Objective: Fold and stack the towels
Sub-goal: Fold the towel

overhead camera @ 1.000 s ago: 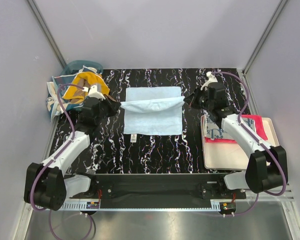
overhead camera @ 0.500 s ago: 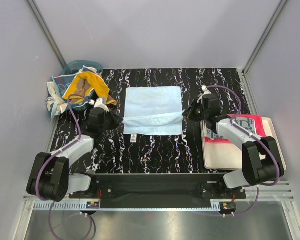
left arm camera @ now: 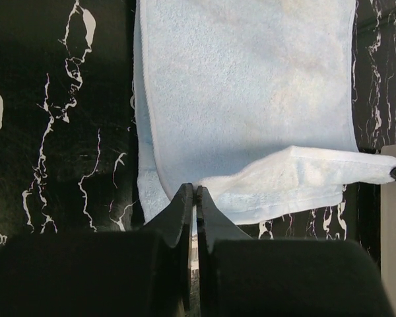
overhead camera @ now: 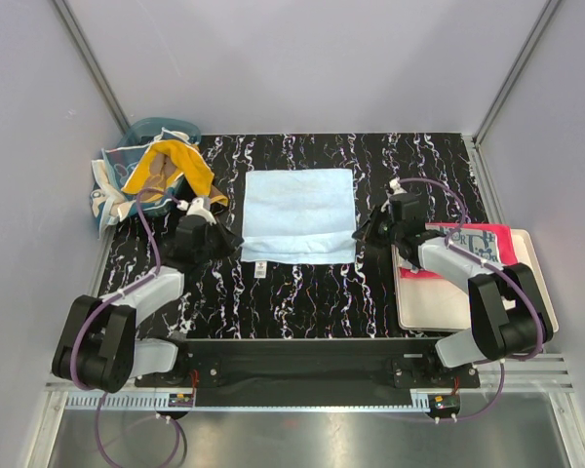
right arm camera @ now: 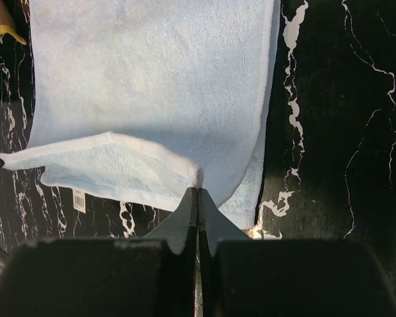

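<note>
A light blue towel [overhead camera: 297, 195] lies spread in the middle of the black marbled table, with one edge doubled back over itself toward the near side. My left gripper [overhead camera: 234, 240] is shut on the left corner of that lifted edge, seen close in the left wrist view [left arm camera: 195, 190] against the towel [left arm camera: 251, 79]. My right gripper [overhead camera: 364, 234] is shut on the right corner [right arm camera: 198, 190] of the same towel [right arm camera: 152, 66]. The fold hangs between the two grippers, near the towel's front edge. An orange towel [overhead camera: 166, 168] sits at the far left.
A translucent teal basket [overhead camera: 146, 130] at the far left holds the orange towel and a teal-and-white cloth [overhead camera: 105, 193]. A cream tray [overhead camera: 468, 307] at the right carries a red towel [overhead camera: 505, 252] with a pale patterned one [overhead camera: 468, 237] on it. Grey walls enclose the table.
Both grippers have drawn the towel's lifted edge from mid-towel toward the near edge and lower, so the fold now covers most of the towel.
</note>
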### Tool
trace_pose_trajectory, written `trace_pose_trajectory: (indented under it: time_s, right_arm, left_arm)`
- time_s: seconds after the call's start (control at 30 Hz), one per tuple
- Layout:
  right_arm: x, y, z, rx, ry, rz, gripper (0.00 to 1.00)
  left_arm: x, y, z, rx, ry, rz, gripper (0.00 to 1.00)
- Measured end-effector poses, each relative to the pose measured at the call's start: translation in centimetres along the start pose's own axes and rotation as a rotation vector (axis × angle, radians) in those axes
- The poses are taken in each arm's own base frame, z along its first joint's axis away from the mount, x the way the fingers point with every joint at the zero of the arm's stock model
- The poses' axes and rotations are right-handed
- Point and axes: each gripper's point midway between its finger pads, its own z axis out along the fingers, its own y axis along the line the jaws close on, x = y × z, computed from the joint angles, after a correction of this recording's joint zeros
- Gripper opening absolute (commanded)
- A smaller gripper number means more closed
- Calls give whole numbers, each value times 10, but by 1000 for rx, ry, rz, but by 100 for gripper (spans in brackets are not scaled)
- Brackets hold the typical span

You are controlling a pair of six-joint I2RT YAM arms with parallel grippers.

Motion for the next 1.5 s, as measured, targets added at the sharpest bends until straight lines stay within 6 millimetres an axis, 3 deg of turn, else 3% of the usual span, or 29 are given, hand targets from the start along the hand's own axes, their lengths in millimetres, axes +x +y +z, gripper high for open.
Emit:
trace_pose_trajectory:
  time_s: [0.27, 0.4, 0.73, 0.9, 1.17, 1.33, 1.5]
  right_arm:
    - [17, -10, -5, 16, 25, 24, 8]
    - [23, -12, -10, 18, 27, 37, 16]
    - [27, -10, -22, 14, 21, 56, 32]
    - [19, -3, -35, 0, -15, 52, 34]
    - [18, -5, -43, 33, -17, 56, 35]
    - [1, -5, -27, 77, -8, 62, 34]
    - [-13, -7, 2, 116, 14, 68, 33]
  left_arm:
    - [24, 16, -4, -33, 49, -8, 1]
    - [31, 21, -8, -39, 60, -10, 10]
    - [27, 16, -19, -23, 38, 2, 15]
    - [22, 10, -31, -4, 11, 9, 37]
    - [14, 4, -37, 10, -20, 3, 38]
    - [17, 11, -21, -42, 29, -21, 38]
    - [2, 7, 11, -72, 63, -33, 36]
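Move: Both hands still pinch the corners of the blue towel's folded-over edge and are taking them to the near corners of the lower layer. The near left corner is about 3 cm back, 1 cm left and 4 cm below the left hand; the white tag is some 5 cm back and 4 cm right of that hand. The near right corner is about 4 cm back, 1 cm right and 4 cm below the right hand, and the red towel stack some 20 cm to its right, about level. Back towards the robot and down, both hands draw the pinched edge over the lower layer, about 3 cm back, the left sinking some 3 cm and the right half that. Their fingers let go and open about a third as the hands ease farther back and rise 3 to 4 cm; then both swing forward 4 to 5 cm over the towel, open, sinking slightly. ##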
